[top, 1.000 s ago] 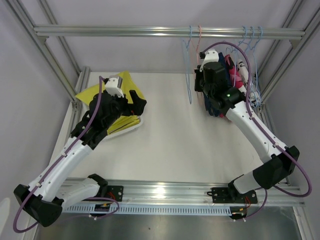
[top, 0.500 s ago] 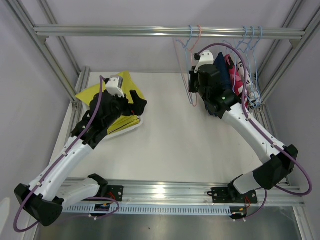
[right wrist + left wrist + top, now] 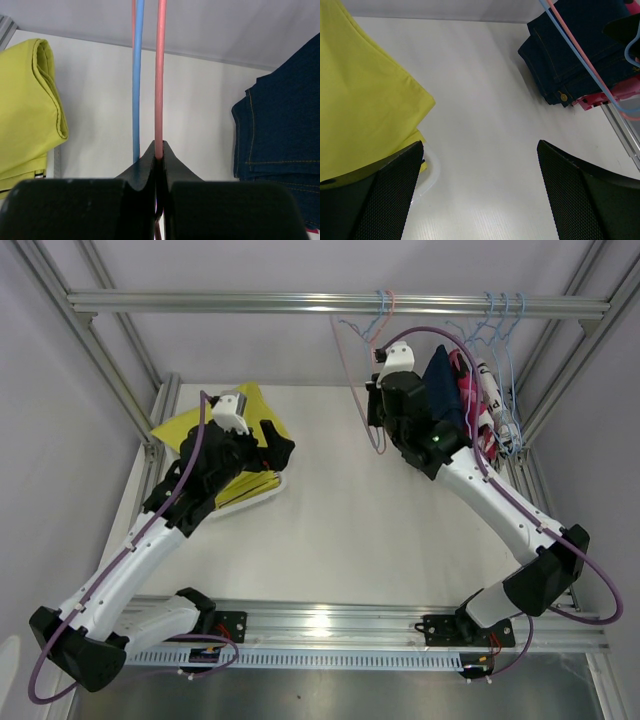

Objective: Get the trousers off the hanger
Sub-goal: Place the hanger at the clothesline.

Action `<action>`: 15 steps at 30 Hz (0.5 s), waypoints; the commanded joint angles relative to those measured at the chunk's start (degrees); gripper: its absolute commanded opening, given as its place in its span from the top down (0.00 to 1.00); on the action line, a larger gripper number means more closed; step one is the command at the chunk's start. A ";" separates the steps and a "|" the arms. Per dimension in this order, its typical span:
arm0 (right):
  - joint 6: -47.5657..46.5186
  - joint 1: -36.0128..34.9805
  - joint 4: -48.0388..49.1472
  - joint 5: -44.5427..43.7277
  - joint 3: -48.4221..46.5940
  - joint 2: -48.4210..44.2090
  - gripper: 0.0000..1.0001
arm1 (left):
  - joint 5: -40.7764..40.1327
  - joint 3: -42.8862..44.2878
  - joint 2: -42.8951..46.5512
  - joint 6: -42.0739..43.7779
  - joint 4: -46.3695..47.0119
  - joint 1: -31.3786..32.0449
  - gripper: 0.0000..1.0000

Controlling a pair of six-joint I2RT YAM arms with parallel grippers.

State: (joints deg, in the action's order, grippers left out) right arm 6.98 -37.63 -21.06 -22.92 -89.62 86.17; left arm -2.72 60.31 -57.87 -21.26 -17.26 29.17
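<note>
My right gripper (image 3: 374, 412) (image 3: 159, 157) is shut on the thin bar of an empty pink hanger (image 3: 160, 75) (image 3: 352, 360), with an empty blue hanger (image 3: 139, 75) just to its left. Both hang from the rail and are swung out to the left. Navy trousers (image 3: 441, 388) (image 3: 280, 125) (image 3: 575, 55), pink-red trousers (image 3: 466, 390) and white lettered trousers (image 3: 488, 388) hang on hangers at the right. Yellow trousers (image 3: 195, 425) (image 3: 360, 100) (image 3: 25, 110) lie at the back left. My left gripper (image 3: 276, 447) (image 3: 480, 200) is open and empty beside them. The camouflage pair is not clearly visible.
The metal rail (image 3: 250, 303) runs across the back, with frame posts at both sides. A white tray rim (image 3: 268, 495) (image 3: 434, 172) shows under the yellow trousers, with a striped cloth edge (image 3: 248, 486) on it. Several blue hanger hooks (image 3: 503, 310) crowd the rail's right end.
My right gripper has moved left with the pink hanger in it, swinging both empty hangers left, away from the navy trousers. The left arm has not moved.
</note>
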 commanded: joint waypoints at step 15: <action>-2.68 -3.42 -6.80 -3.88 0.15 -3.28 0.42 | 2.02 1.74 -0.49 -1.07 0.82 -1.13 0.01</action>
State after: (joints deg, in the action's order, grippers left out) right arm 5.13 -40.42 -25.80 -25.65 -89.71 86.24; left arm -2.28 60.31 -58.22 -21.58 -17.26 28.71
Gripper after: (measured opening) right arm 0.510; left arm 0.994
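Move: The pink hanger is in my right fingers. Its hook is on the clothesline about 13 cm ahead of that hand, 2 cm to its right and 12 cm above. The blue hanger's middle is roughly 9 cm ahead, 1 cm left and 4 cm up; the navy trousers hang some 8 cm ahead, 16 cm right and 8 cm lower. From my left hand the clothesline spot is about 23 cm ahead, 22 cm right and 14 cm up. I open my right fingers about halfway and let go of the pink hanger's near slanted arm, after keeping the hand almost still on it. As they part I ease the hand back and down, about 1.5 cm each, away from the clothesline, and roll it some 5 degrees so its left side dips. ##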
